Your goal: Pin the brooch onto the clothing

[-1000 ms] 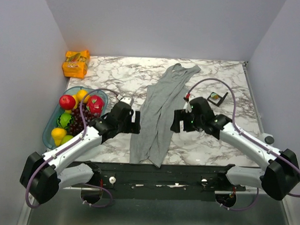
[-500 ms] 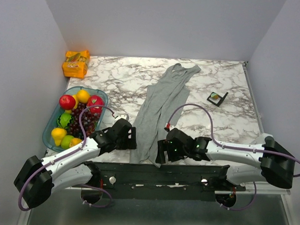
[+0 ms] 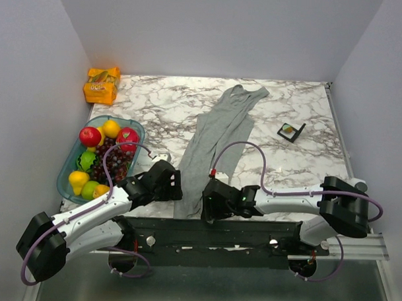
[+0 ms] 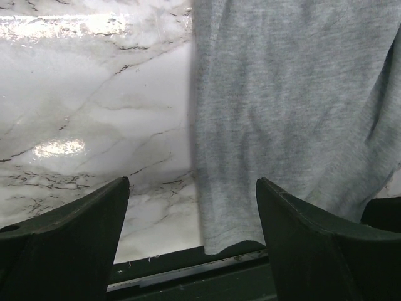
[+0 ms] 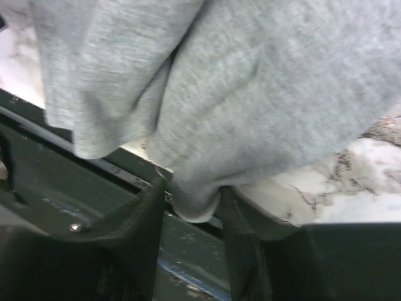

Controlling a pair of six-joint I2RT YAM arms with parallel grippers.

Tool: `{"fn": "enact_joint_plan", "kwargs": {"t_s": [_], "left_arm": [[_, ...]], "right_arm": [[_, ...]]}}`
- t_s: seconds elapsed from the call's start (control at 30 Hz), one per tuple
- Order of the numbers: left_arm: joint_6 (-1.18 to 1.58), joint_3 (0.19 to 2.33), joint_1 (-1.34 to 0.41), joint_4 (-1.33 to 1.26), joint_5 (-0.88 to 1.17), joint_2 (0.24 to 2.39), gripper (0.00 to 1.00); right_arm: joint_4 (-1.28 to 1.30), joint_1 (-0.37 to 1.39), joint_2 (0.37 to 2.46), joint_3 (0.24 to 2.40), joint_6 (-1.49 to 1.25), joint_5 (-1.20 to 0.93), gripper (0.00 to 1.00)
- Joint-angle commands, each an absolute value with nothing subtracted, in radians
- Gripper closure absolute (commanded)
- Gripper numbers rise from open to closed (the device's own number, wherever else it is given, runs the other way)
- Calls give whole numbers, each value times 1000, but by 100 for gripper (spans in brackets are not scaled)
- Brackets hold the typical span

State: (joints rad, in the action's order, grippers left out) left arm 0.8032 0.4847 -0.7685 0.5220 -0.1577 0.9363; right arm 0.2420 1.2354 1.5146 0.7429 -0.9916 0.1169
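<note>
The clothing [image 3: 218,134] is a grey tank top lying bunched lengthwise down the middle of the marble table, straps at the back, hem at the near edge. The brooch [image 3: 289,130] sits on its black card at the back right, far from both arms. My left gripper [image 3: 176,188] stands open at the hem's left corner. In the left wrist view the clothing [image 4: 282,113] lies between its wide fingers [image 4: 75,238], untouched by them. My right gripper [image 3: 209,202] is at the hem's right corner. Its fingers [image 5: 144,219] pinch a fold of the clothing [image 5: 250,94] at the table's edge.
A blue basket [image 3: 67,174] of fruit stands at the left, close to my left forearm. An orange snack packet [image 3: 101,85] lies in the back left corner. The black rail [image 3: 218,229] runs just below the hem, under both grippers. Walls close in on three sides.
Both arms have drawn back from mid-table to the hem at the near edge. The right gripper has narrowed onto a fold of the cloth. The left gripper has stayed wide.
</note>
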Motion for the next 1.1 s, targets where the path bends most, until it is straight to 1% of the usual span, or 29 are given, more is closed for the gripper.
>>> {"fn": "enact_joint_plan", "kwargs": {"t_s": [0.0, 0.07, 0.17, 0.2, 0.43, 0.63, 0.67, 0.73, 0.8, 0.9, 1.07], "left_arm": [[799, 480, -793, 529, -201, 916, 13], [805, 483, -811, 541, -210, 926, 13], [819, 479, -841, 549, -210, 933, 13], [822, 479, -848, 552, -209, 928, 14], [893, 469, -951, 601, -235, 919, 14], [966, 463, -1048, 649, -278, 956, 14], [977, 462, -1055, 658, -287, 959, 16], [995, 459, -1068, 661, -293, 960, 25], [1011, 451, -1077, 658, -291, 956, 30], [1035, 434, -1095, 631, -278, 965, 34], [1051, 431, -1118, 606, -304, 1006, 37]], "right_arm": [[354, 1241, 1517, 750, -1029, 204, 70], [391, 1241, 1488, 735, -1035, 242, 82], [489, 1236, 1399, 697, -1060, 302, 89], [535, 1229, 1340, 684, -1072, 314, 90], [632, 1152, 1091, 529, -1100, 368, 91], [676, 1111, 951, 463, -1109, 394, 91], [681, 1111, 924, 459, -1112, 396, 91], [689, 1109, 904, 448, -1115, 402, 91], [695, 1106, 884, 445, -1117, 405, 91], [698, 1108, 873, 437, -1118, 410, 91], [699, 1106, 868, 437, -1117, 414, 91]]}}
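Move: The clothing's right-hand hem corner lies practically between the right fingers, about 1 cm below their pinch point, near the table's front edge; the left-hand hem corner is some 12 cm to its left and 2 cm nearer the base. For the left hand, that left-hand corner lies about 8 cm back, 1 cm to the right and 4 cm below. The fruit basket stands roughly 8 cm ahead of the left hand and 26 cm to its left. The clothing's right-hand hem corner is pinched as the half-open right fingers shut on it, then dragged about 16 cm to the right, nearly level, the wrist turning some 20 degrees clockwise; the right hand then keeps its hold. Meanwhile the left hand comes back about 6 cm and sinks about 3 cm to the left-hand hem corner, its wide-open fingers beginning to close around it. ##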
